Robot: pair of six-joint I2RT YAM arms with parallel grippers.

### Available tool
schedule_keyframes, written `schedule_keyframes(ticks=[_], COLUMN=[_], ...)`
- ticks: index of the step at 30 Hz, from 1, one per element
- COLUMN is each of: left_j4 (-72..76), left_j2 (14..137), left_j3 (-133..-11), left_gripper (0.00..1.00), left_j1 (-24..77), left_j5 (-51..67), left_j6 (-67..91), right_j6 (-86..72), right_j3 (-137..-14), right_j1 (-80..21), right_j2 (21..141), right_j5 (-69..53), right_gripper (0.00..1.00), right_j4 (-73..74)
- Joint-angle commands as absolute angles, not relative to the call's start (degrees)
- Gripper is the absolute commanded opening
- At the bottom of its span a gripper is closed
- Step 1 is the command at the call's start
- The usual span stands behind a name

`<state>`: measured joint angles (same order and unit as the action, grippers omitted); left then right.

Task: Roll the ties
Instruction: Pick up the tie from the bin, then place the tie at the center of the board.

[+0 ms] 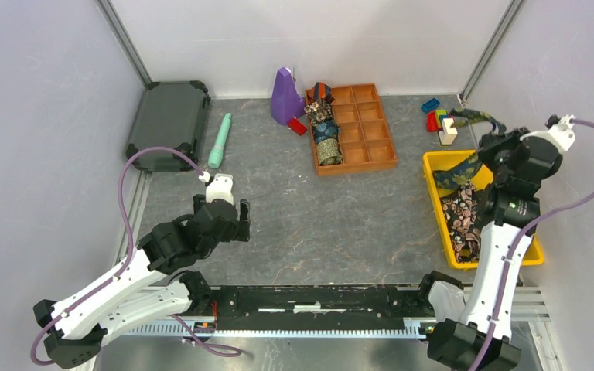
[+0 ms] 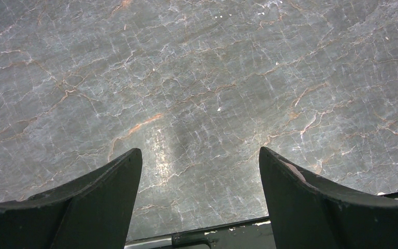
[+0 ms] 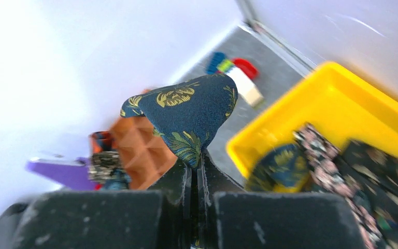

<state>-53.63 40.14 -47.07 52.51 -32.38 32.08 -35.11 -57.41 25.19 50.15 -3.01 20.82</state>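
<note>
In the right wrist view my right gripper [image 3: 197, 155] is shut on a navy-gold tie [image 3: 186, 111], whose pinched end stands up above the fingertips. Seen from the top, that gripper [image 1: 489, 133] hovers over the far end of the yellow bin [image 1: 431, 166], and the navy-gold tie [image 1: 462, 171] trails from it down into the bin. A black-pink tie [image 1: 462, 220] lies loose in the bin. Several rolled ties [image 1: 325, 131] fill the left column of the orange tray [image 1: 371, 124]. My left gripper [image 1: 232, 212] is open with nothing between its fingers, low over bare table [image 2: 199, 155].
A dark green case [image 1: 168, 124] lies at the back left, with a mint-green stick [image 1: 220, 141] beside it. A purple object [image 1: 285, 97] stands by the tray. Toy blocks [image 1: 439, 120] lie behind the bin. A black rail [image 1: 317, 301] runs along the near edge.
</note>
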Motion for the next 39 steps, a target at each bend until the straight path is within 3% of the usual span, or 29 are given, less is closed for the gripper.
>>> schedule_keyframes(ticks=[1,5,10,22,26,29,35,39], left_j4=[-51.89,-51.95,-52.0,-52.03,-52.03,-52.28,-52.57,-52.61], left_j2=[39.99,39.98,39.45,39.2,39.2,39.1,38.59,39.12], left_j3=[-47.11,-47.11,-47.05,-47.03,-47.02,-47.09,-47.11,-47.12], left_gripper=[0.89,0.89,0.89,0.89,0.89,0.89,0.89,0.89], left_j1=[52.65,52.65,52.65,52.6,52.56,52.56,52.55,52.55], left_j5=[-31.99,-32.07,-32.17,-32.51,-32.61,-33.06,-33.85,-33.67], left_j6=[31.82,31.84,31.96,32.07,32.0,32.35,32.62,32.63], right_j6=[-36.68,-38.25,-38.25,-38.56,-39.3,-37.84,-43.59,-45.8], right_j3=[-66.74,-72.5,-82.72,-117.97,-120.63,-108.64,-50.99,-23.33], right_j1=[21.76,17.08,3.96,-19.37,-23.24,-24.26,-24.42,-24.65], right_j2=[52.24,55.5,60.95,79.98,82.62,77.36,54.8,45.53], right_j5=[-12.0,-18.03,-16.82,-4.23,-0.56,5.08,13.61,11.59], right_gripper=[0.0,0.0,0.0,0.0,0.0,0.0,0.0,0.0], right_j4=[15.25,10.4,7.95,11.54,9.14,6.91,-7.4,-16.2])
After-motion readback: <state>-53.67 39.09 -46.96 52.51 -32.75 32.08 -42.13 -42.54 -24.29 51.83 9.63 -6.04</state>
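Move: The blue tie, already pinched in the right hand, is bound for the open middle of the table, about 42 cm to this hand's left, 8 cm back and 30 cm below. The yellow bin is beneath the hand, some 7 cm back and 4 cm right; the orange tray is about 31 cm left and 17 cm ahead. From the left hand the spot is roughly 22 cm right, 4 cm ahead and 16 cm down. The tie stays pinched in the right hand's shut fingers and is flung clear of the bin: the hand sweeps up and left over the table, about 33 cm up and nearly 30 cm across, tipping up as it turns counter-clockwise. Then it whips sharply down again to about its starting height, edging back right, with its fingers tipping down. ##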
